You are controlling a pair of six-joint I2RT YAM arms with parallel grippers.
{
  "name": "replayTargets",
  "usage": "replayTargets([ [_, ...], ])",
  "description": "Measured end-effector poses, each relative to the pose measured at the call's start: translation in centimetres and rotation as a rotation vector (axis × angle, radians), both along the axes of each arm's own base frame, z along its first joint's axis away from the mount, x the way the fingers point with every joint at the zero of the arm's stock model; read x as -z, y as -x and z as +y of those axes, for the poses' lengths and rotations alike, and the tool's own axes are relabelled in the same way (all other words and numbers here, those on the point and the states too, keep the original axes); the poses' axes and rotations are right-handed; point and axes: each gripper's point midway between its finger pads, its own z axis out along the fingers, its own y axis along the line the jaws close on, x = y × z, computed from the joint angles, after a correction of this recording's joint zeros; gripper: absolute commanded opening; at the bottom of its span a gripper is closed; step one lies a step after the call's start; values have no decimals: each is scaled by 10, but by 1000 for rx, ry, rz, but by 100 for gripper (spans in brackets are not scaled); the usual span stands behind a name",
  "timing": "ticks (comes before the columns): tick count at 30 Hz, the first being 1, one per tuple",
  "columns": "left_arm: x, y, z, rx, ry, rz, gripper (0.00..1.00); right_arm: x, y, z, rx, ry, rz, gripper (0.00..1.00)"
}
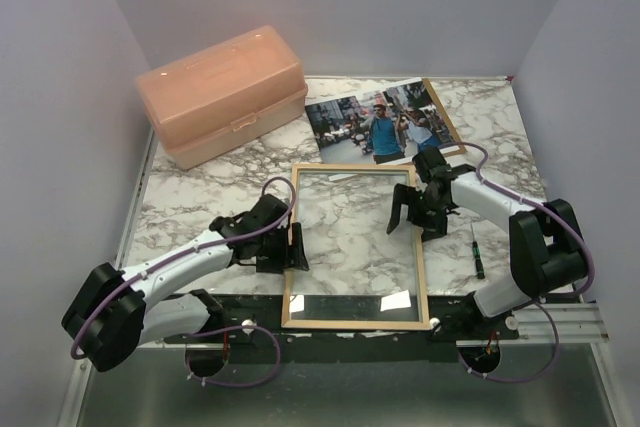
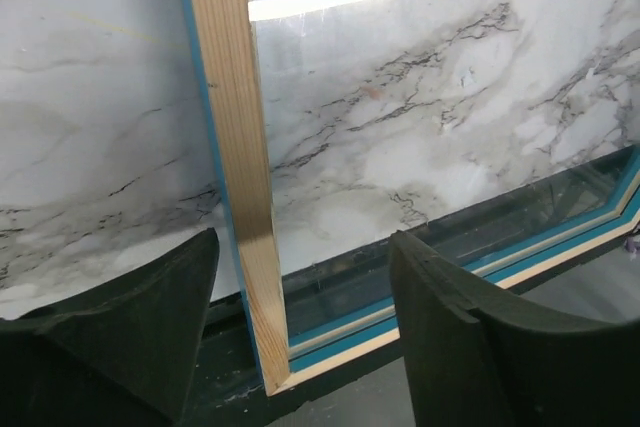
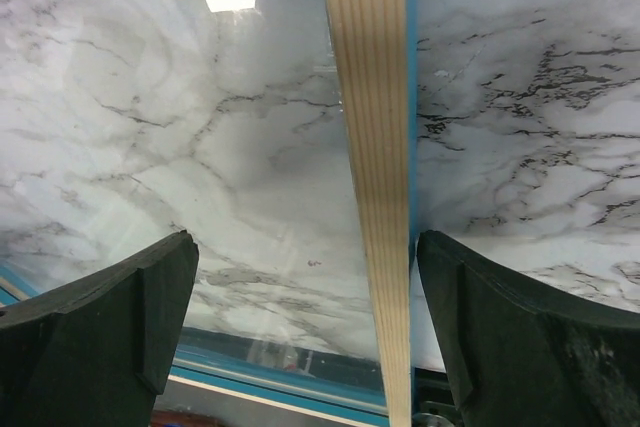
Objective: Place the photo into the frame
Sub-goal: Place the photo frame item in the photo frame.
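Note:
The frame (image 1: 355, 324) lies flat on the marble table, wood face up, with glass in it. The photo (image 1: 380, 122) rests picture side up just beyond the frame's far end. My left gripper (image 1: 296, 247) is open at the frame's left rail. In the left wrist view the rail (image 2: 240, 147) runs between the spread fingers of that gripper (image 2: 300, 247), close to the left one, near a corner. My right gripper (image 1: 405, 212) is open over the right rail. The right wrist view shows that rail (image 3: 375, 147) just inside the right finger of the gripper (image 3: 305, 247).
A brown backing board (image 1: 440, 112) lies under the photo at the back right. A pink plastic box (image 1: 222, 92) stands at the back left. A small screwdriver (image 1: 477, 252) lies right of the frame. A black strip runs along the table's near edge under the frame's near rail.

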Motion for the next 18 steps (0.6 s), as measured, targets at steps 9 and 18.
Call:
replayTargets([
  [9,-41,-28,14,-47,-98,-142,81,-27,-48,3,32,30,-126,100],
  [18,-75,-46,17,-46,-82,-297,86,-50,-117,-23,158,-7,-201,100],
])
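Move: The photo's middle lies about 27 cm ahead of the right hand and 8 cm to its left, slightly below it; the frame's middle is some 4 cm back and 15 cm left, and the green screwdriver about 4 cm back and 15 cm right. From the left hand, astride the frame's left bar, the photo is roughly 35 cm ahead and 24 cm right, and the frame's middle about 4 cm ahead and 17 cm right. The right hand, still wide open, leaves its place astride the frame's right bar and sweeps forward about 12 cm along that bar towards the photo, rising some 5 cm, its fingertips tilting forward and the hand easing a little to the right near the end. Meanwhile the left hand, its fingers already parted around the left bar, opens them further and lifts clear by about 7 cm, drifting forward over the bar as its fingertips swing forward too. ##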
